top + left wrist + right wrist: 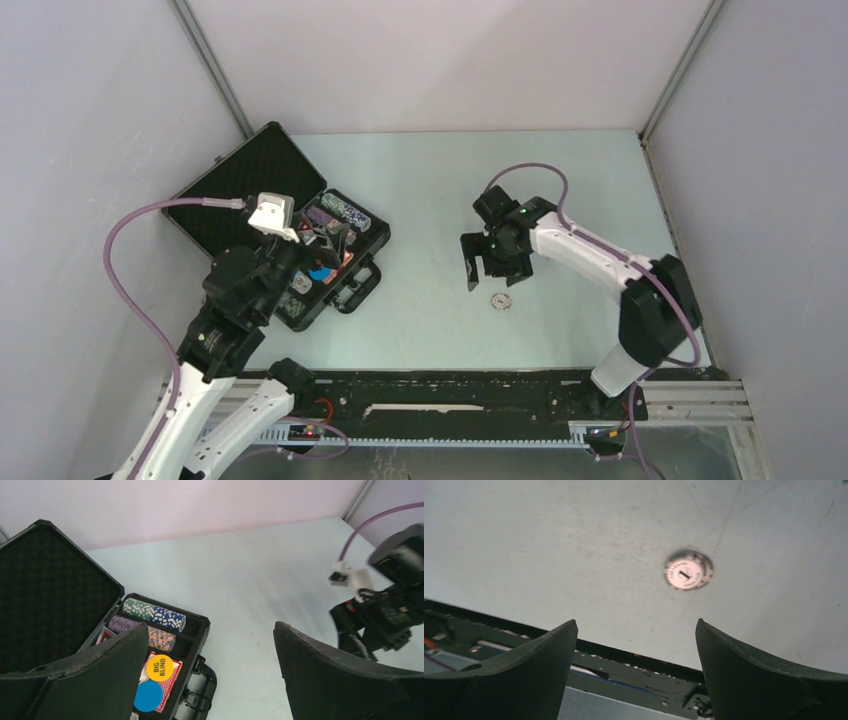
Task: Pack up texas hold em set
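The black briefcase (352,296) of the texas hold em set lies open at the left, its foam-lined lid (240,178) leaning back. Inside it are chip rows (154,615), a red card deck (170,680), a yellow "BIG BLIND" disc (159,668) and a blue disc (148,696). The handle (204,692) faces the table. My left gripper (211,626) hovers open over the case's near edge (315,262), holding nothing. A small stack of pale chips (499,301) lies alone on the table. My right gripper (490,275) hangs open just above and behind that stack (689,571), its jaws (636,625) empty.
A black rail (450,390) runs along the table's near edge, under the right gripper's view (624,660). Grey walls close in the left, back and right. The right arm (385,610) shows at the far right of the left wrist view.
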`<state>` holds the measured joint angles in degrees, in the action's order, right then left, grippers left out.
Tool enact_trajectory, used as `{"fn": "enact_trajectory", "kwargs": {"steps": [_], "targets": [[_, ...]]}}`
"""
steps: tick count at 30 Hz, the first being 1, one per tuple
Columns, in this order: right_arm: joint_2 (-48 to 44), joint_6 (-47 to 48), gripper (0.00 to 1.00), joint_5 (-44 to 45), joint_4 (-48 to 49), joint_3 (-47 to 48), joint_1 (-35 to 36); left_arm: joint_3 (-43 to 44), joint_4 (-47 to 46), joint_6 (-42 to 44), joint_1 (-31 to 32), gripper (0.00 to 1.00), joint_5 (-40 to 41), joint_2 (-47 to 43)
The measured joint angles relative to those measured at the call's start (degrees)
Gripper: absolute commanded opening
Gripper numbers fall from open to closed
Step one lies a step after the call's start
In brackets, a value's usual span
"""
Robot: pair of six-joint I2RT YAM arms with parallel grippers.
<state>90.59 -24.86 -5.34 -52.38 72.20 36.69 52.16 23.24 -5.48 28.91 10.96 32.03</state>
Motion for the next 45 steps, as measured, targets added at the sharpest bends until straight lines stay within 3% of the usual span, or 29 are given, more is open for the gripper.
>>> {"fn": "enact_trajectory", "kwargs": {"steps": [6,16,20,25,41,45], "targets": [[8.28,1.75,0.96,2.23,-4.22,0.02,-1.68,0.0,0.0,0.0,0.9,1.0,-1.33,-1.42],[12.59,3.39,0.86,2.6,-3.63,0.07,-4.09,0.0,0.0,0.04,1.25,1.0,-1.2,-2.05],[15.23,4.0,0.87,2.27,-2.91,0.07,-4.63,0.0,0.0,0.07,1.25,1.0,-1.18,-2.05],[16.39,4.24,0.86,2.34,-1.95,0.07,-4.81,0.0,0.0,0.09,1.25,1.0,-1.18,-1.95],[18.84,4.42,0.65,4.02,-0.87,0.07,-2.93,0.0,0.02,0.11,1.25,1.0,-0.61,-1.62],[18.93,4.42,0.67,3.98,-0.79,0.04,-2.71,0.0,0.04,0.11,1.25,1.0,-0.48,-1.62]]}}
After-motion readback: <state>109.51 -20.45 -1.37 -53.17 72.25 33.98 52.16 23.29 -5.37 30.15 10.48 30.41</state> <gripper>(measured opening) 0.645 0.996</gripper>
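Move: Just about below the right hand's open fingers lies the small stack of poker chips, some 10 cm down, 4 cm to the right and perhaps 1 cm back. The case's handle is about 24 cm to the right hand's left and 1 cm ahead, 8 cm down; the case's middle is roughly 29 cm left, 6 cm ahead, equally low. From the left hand the chips lie some 29 cm to the right, about level forward and 33 cm down. Sinking about 10 cm onto the chip stack, the right hand also shifts some 4 cm right, mostly early on, while its wrist swings roughly 20 degrees until the fingers point straight down. Slowing near the table, it narrows the fingers to about two thirds open, one tip close on each side of the chips; whether they touch yet can't be seen. ##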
